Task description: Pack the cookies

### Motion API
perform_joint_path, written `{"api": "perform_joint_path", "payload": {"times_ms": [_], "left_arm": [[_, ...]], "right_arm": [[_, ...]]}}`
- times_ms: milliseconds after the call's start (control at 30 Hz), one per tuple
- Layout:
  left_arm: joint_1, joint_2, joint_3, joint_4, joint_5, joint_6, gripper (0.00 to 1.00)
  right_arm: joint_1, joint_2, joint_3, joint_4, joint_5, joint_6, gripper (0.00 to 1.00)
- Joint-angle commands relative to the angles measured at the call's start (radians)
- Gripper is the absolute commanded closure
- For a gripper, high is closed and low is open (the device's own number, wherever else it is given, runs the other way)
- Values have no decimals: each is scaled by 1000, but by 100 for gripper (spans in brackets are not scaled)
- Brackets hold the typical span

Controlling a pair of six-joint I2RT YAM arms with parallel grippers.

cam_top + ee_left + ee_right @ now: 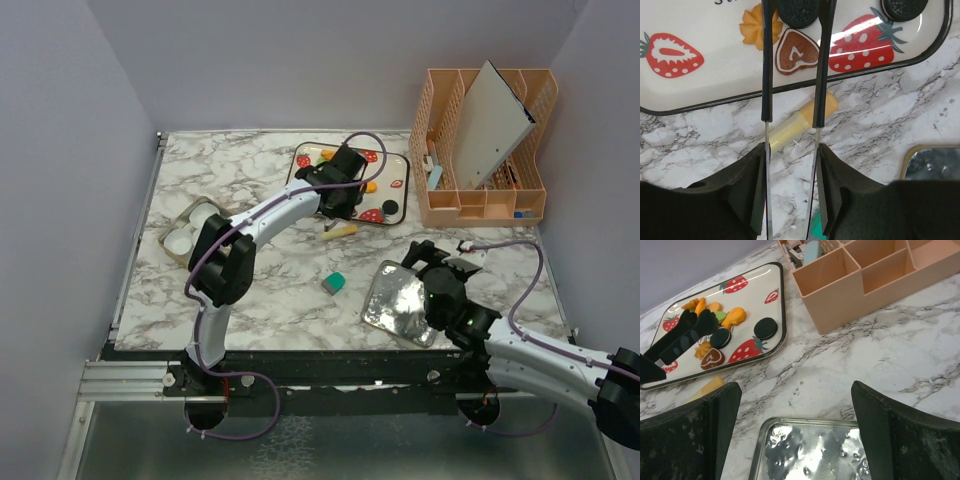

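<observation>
The cookies lie on a white strawberry-print tray point(398, 170): a brown heart point(797, 51), an orange flower point(754, 31), two black rounds point(799, 12) point(902, 7), and orange and green ones point(735, 315) further back. My left gripper point(791, 150) is shut on a pair of tongs point(766, 75). The tongs' black arms reach over the tray's near rim, with one black round lying between them; their tips are cut off by the frame. My right gripper point(795, 390) stands open just above a silver foil tin point(830, 450), holding nothing.
A yellow stick point(338, 231) lies on the marble just in front of the tray. A teal block point(334, 283) sits mid-table. A peach organiser point(487, 150) with a grey board stands at the back right. A small tin point(190, 230) sits on the left.
</observation>
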Motion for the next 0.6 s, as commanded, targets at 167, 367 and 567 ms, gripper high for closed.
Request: {"api": "perform_joint_path", "payload": {"times_ms": [167, 367, 567], "left_arm": [[-33, -197, -102, -3, 49, 18, 57], [-52, -307, -205, 5, 105, 49, 58], [-93, -439, -342, 61, 171, 68, 58]], "right_arm": [[2, 70, 41, 126, -227, -186, 0], [2, 54, 96, 34, -336, -65, 0], [-1, 16, 134, 2, -436, 102, 0]]}}
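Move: The left hand holds the tongs over the near edge of the cookie tray, the heart cookie about 2 cm farther out, 1 cm right and 10 cm below; the yellow roller lies some 2 cm back and 1 cm left, also 10 cm below. The open right gripper is about 11 cm back from the left hand, 18 cm right and 3 cm higher. From the right hand, the tongs' middle is roughly 13 cm ahead, 17 cm left and 6 cm below, the metal tray 8 cm back, 4 cm left and 14 cm below. Keeping its pinch on the tongs' handles, the left hand lifts them about 5 cm over the cookie tray, then draws them back some 8 cm past the roller towards the green block. The wide-open right hand swings about 7 cm left towards the tongs, turning roughly 20 degrees counter-clockwise and rising late; it has not touched them. ##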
